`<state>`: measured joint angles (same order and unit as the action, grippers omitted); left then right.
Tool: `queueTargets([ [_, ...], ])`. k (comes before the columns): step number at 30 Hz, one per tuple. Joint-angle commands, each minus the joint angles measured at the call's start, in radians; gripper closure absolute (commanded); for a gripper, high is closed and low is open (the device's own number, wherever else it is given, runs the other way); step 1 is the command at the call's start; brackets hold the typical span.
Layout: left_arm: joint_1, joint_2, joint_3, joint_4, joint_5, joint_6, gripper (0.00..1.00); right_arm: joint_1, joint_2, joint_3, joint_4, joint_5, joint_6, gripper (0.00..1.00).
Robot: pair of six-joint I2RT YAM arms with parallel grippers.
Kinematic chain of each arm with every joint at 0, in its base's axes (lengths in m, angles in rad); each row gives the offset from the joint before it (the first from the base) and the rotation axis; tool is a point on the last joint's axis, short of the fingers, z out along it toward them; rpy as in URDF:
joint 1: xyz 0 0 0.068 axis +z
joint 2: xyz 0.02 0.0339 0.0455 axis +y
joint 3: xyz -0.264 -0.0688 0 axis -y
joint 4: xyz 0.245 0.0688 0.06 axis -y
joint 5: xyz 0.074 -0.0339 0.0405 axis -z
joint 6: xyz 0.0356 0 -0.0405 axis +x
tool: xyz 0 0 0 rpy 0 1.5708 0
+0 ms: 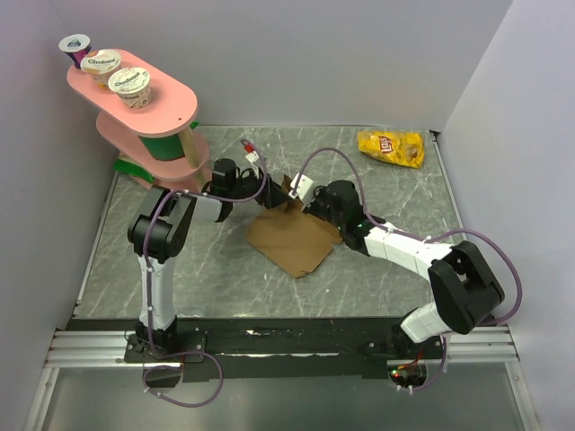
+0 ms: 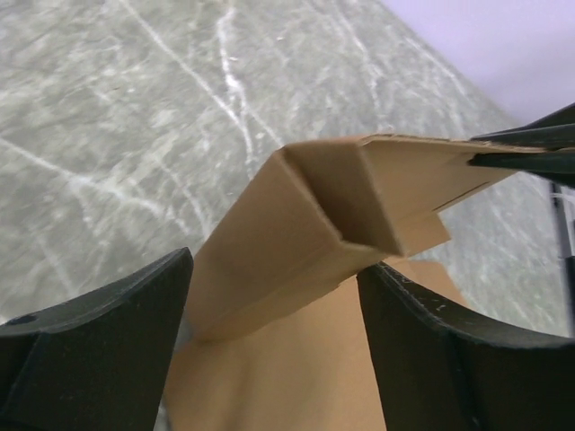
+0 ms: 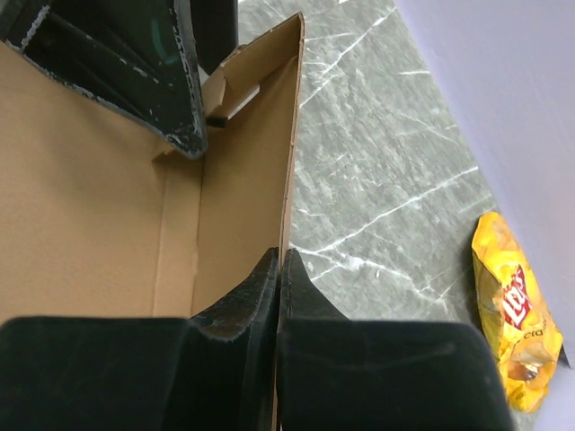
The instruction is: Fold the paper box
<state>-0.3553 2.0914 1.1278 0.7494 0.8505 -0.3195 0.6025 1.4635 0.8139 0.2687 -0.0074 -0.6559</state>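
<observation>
The paper box is a brown cardboard sheet lying mid-table, with one side wall lifted at its far edge. My right gripper is shut on the top edge of that upright wall. In the left wrist view a folded corner flap of the box stands between the wide-apart fingers of my left gripper, which is open. The flap's corner sits close against the right finger. From the top, both grippers meet at the box's far edge, left gripper and right gripper.
A yellow chip bag lies at the back right, also seen in the right wrist view. A pink three-tier stand holding yogurt cups is at the back left. Walls close in on both sides.
</observation>
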Motion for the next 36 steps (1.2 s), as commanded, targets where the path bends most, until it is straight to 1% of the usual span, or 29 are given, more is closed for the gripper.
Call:
queueTargets([
  [1,-0.011,0.021,0.047,0.142,0.061,-0.075,0.21,0.037,0.037,-0.025,-0.099,-0.013,0.021,1.00],
  [5,-0.011,0.012,0.015,0.168,0.055,-0.079,0.19,0.039,0.023,-0.033,-0.098,0.006,0.047,1.00],
  [7,-0.011,0.003,0.007,0.165,0.048,-0.072,0.21,0.037,0.023,-0.033,-0.105,0.006,0.050,1.00],
  [9,-0.011,-0.001,-0.002,0.153,0.042,-0.066,0.25,0.037,0.026,-0.032,-0.108,0.044,0.055,1.00],
  [11,-0.011,-0.010,-0.003,0.131,0.016,-0.053,0.27,0.039,0.021,-0.033,-0.100,0.056,0.062,1.00],
  [13,-0.011,-0.034,-0.022,0.122,-0.013,-0.049,0.32,0.037,0.015,-0.030,-0.102,0.080,0.073,1.00],
  [14,-0.011,-0.042,-0.045,0.116,-0.049,-0.041,0.33,0.037,0.006,-0.025,-0.114,0.081,0.079,1.00],
  [16,-0.013,-0.068,-0.080,0.110,-0.074,-0.035,0.36,0.039,-0.003,-0.025,-0.112,0.096,0.090,0.99],
  [19,-0.020,-0.094,-0.132,0.126,-0.128,-0.044,0.43,0.052,-0.012,-0.027,-0.108,0.127,0.084,0.93],
  [22,-0.042,-0.113,-0.164,0.142,-0.185,-0.049,0.49,0.082,-0.005,-0.030,-0.094,0.168,0.070,0.92],
  [24,-0.060,-0.122,-0.168,0.117,-0.232,-0.040,0.55,0.097,0.001,-0.032,-0.079,0.197,0.073,0.92],
  [26,-0.076,-0.148,-0.177,0.070,-0.287,-0.011,0.59,0.105,0.001,-0.032,-0.075,0.234,0.078,0.89],
  [27,-0.089,-0.157,-0.180,0.055,-0.315,-0.003,0.65,0.111,0.000,-0.032,-0.074,0.244,0.081,0.86],
  [28,-0.096,-0.172,-0.187,0.042,-0.373,0.005,0.69,0.111,-0.003,-0.030,-0.078,0.248,0.094,0.84],
  [29,-0.100,-0.180,-0.191,0.019,-0.395,0.014,0.76,0.112,-0.012,-0.027,-0.082,0.242,0.104,0.81],
  [30,-0.106,-0.188,-0.192,0.008,-0.418,0.019,0.78,0.112,-0.017,-0.025,-0.086,0.236,0.110,0.76],
  [32,-0.111,-0.209,-0.201,-0.011,-0.461,0.028,0.82,0.112,-0.037,-0.013,-0.115,0.219,0.142,0.71],
  [33,-0.114,-0.218,-0.206,-0.024,-0.471,0.028,0.87,0.111,-0.045,-0.006,-0.126,0.199,0.156,0.65],
  [34,-0.116,-0.235,-0.218,-0.027,-0.487,0.028,0.91,0.112,-0.051,-0.001,-0.138,0.187,0.180,0.61],
  [36,-0.119,-0.254,-0.232,-0.033,-0.496,0.030,0.93,0.109,-0.068,0.011,-0.158,0.158,0.211,0.53],
])
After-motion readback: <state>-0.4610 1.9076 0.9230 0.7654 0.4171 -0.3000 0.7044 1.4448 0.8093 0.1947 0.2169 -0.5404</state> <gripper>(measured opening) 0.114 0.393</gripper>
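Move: The left hand's open fingers already straddle the paper box's short side wall at the far corner, its middle about 2 cm to the right and 1 cm ahead, roughly level. The long wall, shut in the right fingers, is some 7 cm right of the left hand and 1 cm back; the base panel's middle is about 11 cm back, 3 cm right and 5 cm lower. From the right hand the side wall is roughly 6 cm left, 3 cm ahead and slightly lower. The left hand stays at the corner, drifting back only about 1 cm and turning counter-clockwise some 20 degrees while its wide-open fingers close and pinch the short side wall, the last of the closing coming quickly at the end. The right hand first keeps its pinch on the long wall, then opens its fingers a good third of the way to free the edge while drawing back about 2 cm, sinking 1 cm and turning slightly clockwise. ##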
